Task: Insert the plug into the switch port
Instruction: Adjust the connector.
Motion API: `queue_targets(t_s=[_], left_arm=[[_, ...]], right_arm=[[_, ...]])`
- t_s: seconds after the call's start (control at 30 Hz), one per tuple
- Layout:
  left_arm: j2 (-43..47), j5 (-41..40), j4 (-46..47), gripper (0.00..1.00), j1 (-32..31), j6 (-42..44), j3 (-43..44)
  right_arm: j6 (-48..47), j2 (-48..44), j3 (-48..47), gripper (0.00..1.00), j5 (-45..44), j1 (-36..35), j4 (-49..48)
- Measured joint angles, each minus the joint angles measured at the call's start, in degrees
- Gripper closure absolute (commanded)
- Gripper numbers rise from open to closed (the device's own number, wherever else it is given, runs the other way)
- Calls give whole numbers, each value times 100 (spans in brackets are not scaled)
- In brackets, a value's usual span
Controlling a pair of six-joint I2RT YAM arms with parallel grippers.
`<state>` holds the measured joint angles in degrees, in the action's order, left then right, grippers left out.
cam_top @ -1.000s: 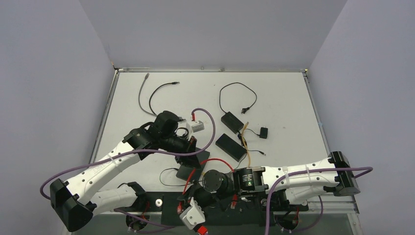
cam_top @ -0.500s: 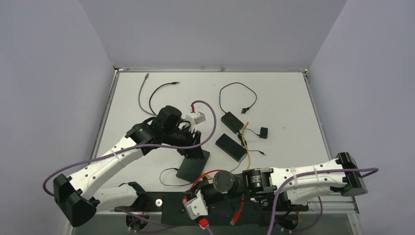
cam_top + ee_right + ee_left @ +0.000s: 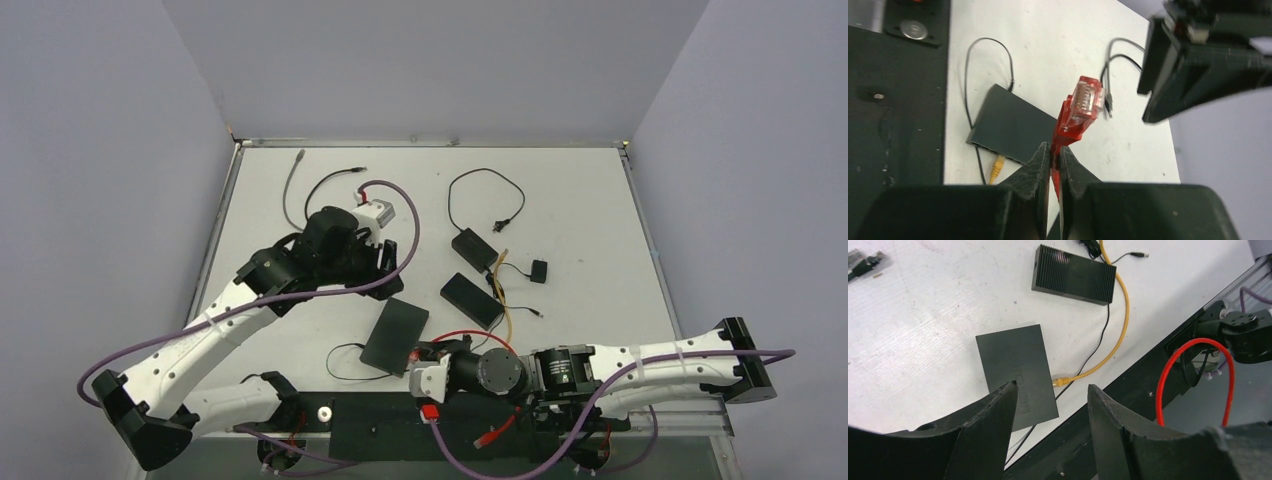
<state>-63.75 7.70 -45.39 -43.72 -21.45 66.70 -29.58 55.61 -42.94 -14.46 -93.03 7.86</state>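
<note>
The switch [image 3: 394, 336] is a flat black box lying on the table near the front edge, also seen in the left wrist view [image 3: 1015, 372] and the right wrist view [image 3: 1008, 130]. My right gripper [image 3: 1053, 147] is shut on the red cable just behind the red plug [image 3: 1083, 105], which sticks up past the fingertips. In the top view the right gripper [image 3: 428, 354] is just right of the switch. My left gripper [image 3: 1051, 386] is open and holds nothing. It hangs above and behind the switch [image 3: 388, 268].
A yellow cable [image 3: 1120, 315] ends in a plug at the switch's edge [image 3: 1060, 381]. A ribbed black adapter [image 3: 472, 300] and a second one [image 3: 473, 247] lie right of the switch. Loose black and grey cables [image 3: 320, 190] lie at the back. A black base plate [image 3: 450, 430] runs along the front.
The left gripper opened, let go of the switch and moved towards the back of the table. The switch now lies flat. The right gripper swung towards the back, beside the switch, still holding the red plug.
</note>
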Motion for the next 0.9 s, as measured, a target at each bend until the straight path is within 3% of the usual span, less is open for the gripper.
queue_targets(t_s=[0.23, 0.43, 0.9], left_arm=[[890, -127, 63, 49, 0, -332, -105], [1399, 256, 223, 48, 0, -640, -420], [1910, 1576, 511, 48, 0, -994, -920]], right_arm=[[330, -127, 175, 100, -1158, 39, -197], [619, 17, 214, 100, -1714, 96, -415], [1392, 540, 192, 100, -1808, 577, -472]])
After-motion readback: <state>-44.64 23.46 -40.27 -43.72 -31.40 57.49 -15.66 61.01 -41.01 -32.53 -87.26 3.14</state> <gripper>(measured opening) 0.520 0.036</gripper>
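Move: The red plug, still pinched in the right fingers, is about 14 cm back from the empty left hand and 5 cm to its right, roughly level with it. The switch lies some 13 cm ahead of the right hand, 6 cm to its left and 20 cm below; the yellow plug is about 10 cm ahead and 2 cm left of that hand, down on the table. From the left hand the ridged black box is about 9 cm ahead, 18 cm right and 21 cm below. The red plug travels about 7 cm forward towards the switch, high above the table, in the right gripper's unchanged grip, sinking a little late on as that hand turns clockwise nearly 30 degrees. The left hand, fingers still half open, first rises, then draws back some 8 cm towards the plug, its fingers swinging up to point flatter and more to the right. ##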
